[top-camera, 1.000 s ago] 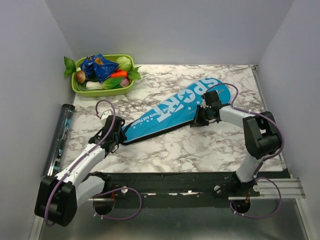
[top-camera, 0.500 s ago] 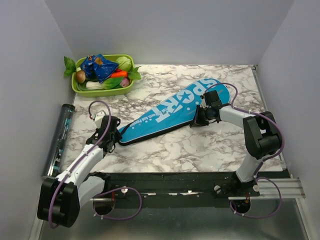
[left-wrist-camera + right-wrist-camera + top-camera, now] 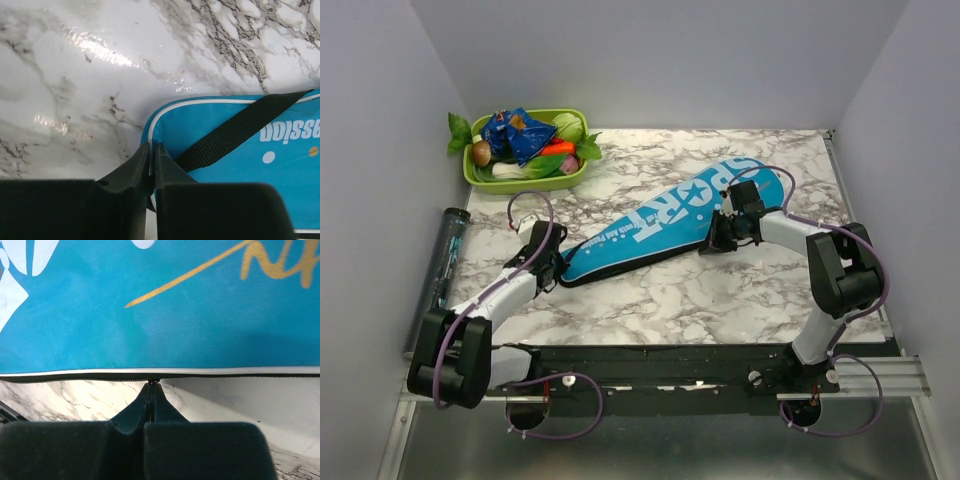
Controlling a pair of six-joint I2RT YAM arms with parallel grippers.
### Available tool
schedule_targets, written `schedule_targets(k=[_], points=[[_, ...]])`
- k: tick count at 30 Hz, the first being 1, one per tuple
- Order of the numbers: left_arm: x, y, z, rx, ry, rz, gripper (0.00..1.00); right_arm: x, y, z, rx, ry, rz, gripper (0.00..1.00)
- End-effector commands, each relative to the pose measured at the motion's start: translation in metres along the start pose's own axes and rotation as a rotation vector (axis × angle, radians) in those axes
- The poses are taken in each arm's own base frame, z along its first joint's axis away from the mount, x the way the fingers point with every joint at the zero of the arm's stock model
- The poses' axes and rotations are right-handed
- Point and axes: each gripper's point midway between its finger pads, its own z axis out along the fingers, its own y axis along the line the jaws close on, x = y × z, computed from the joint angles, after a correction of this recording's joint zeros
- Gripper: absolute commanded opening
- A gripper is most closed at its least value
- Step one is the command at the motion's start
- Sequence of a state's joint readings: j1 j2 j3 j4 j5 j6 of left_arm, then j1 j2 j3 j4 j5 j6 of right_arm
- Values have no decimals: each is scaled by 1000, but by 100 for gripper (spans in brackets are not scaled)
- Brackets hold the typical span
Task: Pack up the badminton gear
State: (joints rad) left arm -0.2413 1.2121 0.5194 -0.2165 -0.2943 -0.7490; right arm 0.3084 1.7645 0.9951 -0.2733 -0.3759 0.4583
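The blue racket-shaped cover (image 3: 660, 215) lettered "SPORT" lies diagonally across the marble table. My left gripper (image 3: 552, 265) is at its narrow end. In the left wrist view the left gripper (image 3: 151, 150) is shut on the white-piped edge of the cover (image 3: 235, 190), beside a black strap (image 3: 235, 132). My right gripper (image 3: 718, 243) is at the near edge of the cover's wide head. In the right wrist view the right gripper (image 3: 151, 386) is shut on the zipper pull at the seam of the cover (image 3: 175, 315). A dark clear tube (image 3: 444, 270) lies along the left wall.
A green tray (image 3: 520, 183) of toy vegetables stands at the back left. Grey walls close in the left, back and right sides. A black rail (image 3: 700, 365) with the arm bases runs along the near edge.
My left gripper has shifted slightly toward the cover's narrow end and its jaws have narrowed onto the edge; the left elbow swung toward the back of the table. The right arm has not moved.
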Motion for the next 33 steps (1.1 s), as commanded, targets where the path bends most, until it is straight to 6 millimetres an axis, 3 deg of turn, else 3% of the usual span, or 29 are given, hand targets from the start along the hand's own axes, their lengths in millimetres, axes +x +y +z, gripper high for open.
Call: schedule_targets(k=[1,3,8,10,11,12,14,15,16,18,20,21,27,32,33], points=[[21,-11,8,57,102,31,8,7,16,-2,-54,30,-50,1],[26,-11,7,73,116,30,0,12,25,-2,-59,41,-81,1],[42,-16,-1,148,138,1,0,24,57,2,-71,78,-163,1],[50,-19,-7,172,144,12,0,36,79,8,-98,105,-208,1],[53,-21,-10,186,146,11,0,43,87,11,-103,128,-222,1],[60,-23,-13,198,157,15,0,54,108,14,-130,150,-270,1],[60,-29,-21,233,143,10,0,74,123,25,-138,204,-305,1],[64,-30,-24,242,147,15,0,93,140,28,-166,240,-350,1],[65,-37,-31,274,141,14,0,96,156,31,-189,249,-372,1],[68,-40,-38,292,140,21,0,126,171,46,-205,316,-405,1],[73,-50,-50,347,137,20,0,137,189,55,-239,333,-428,1],[78,-49,-52,353,146,23,0,156,192,62,-251,381,-426,1],[109,-61,-74,459,187,33,0,191,200,74,-294,421,-403,1],[122,-70,-85,503,188,54,0,202,205,68,-310,387,-396,1],[123,-74,-87,520,185,49,0,209,198,67,-295,392,-372,1]])
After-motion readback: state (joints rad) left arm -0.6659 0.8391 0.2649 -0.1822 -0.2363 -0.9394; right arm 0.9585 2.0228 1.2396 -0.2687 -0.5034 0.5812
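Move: The right hand still has the zip pull between its shut fingers, at the bag's near edge. The bag's narrow end, where that edge runs to, lies about 37 cm to its left and 6 cm back; the wide end's middle is some 16 cm ahead and 9 cm to its right. The left hand, fingers partly open, is right at the narrow end, its middle barely 1 cm to the right and 1 cm below; the black strap lies roughly 5 cm ahead and 5 cm right. The left fingers shut on the rim of the bag's narrow end and, after a small nudge forward, drag that end about 13 cm to the right and back, the wrist turning some 20 degrees clockwise. Meanwhile the right hand, fingers staying shut on the zip pull, sweeps about 22 cm left and 17 cm back along the bag's near edge, rising a little and then dipping, turning counter-clockwise, until it is close beside the left gripper. ##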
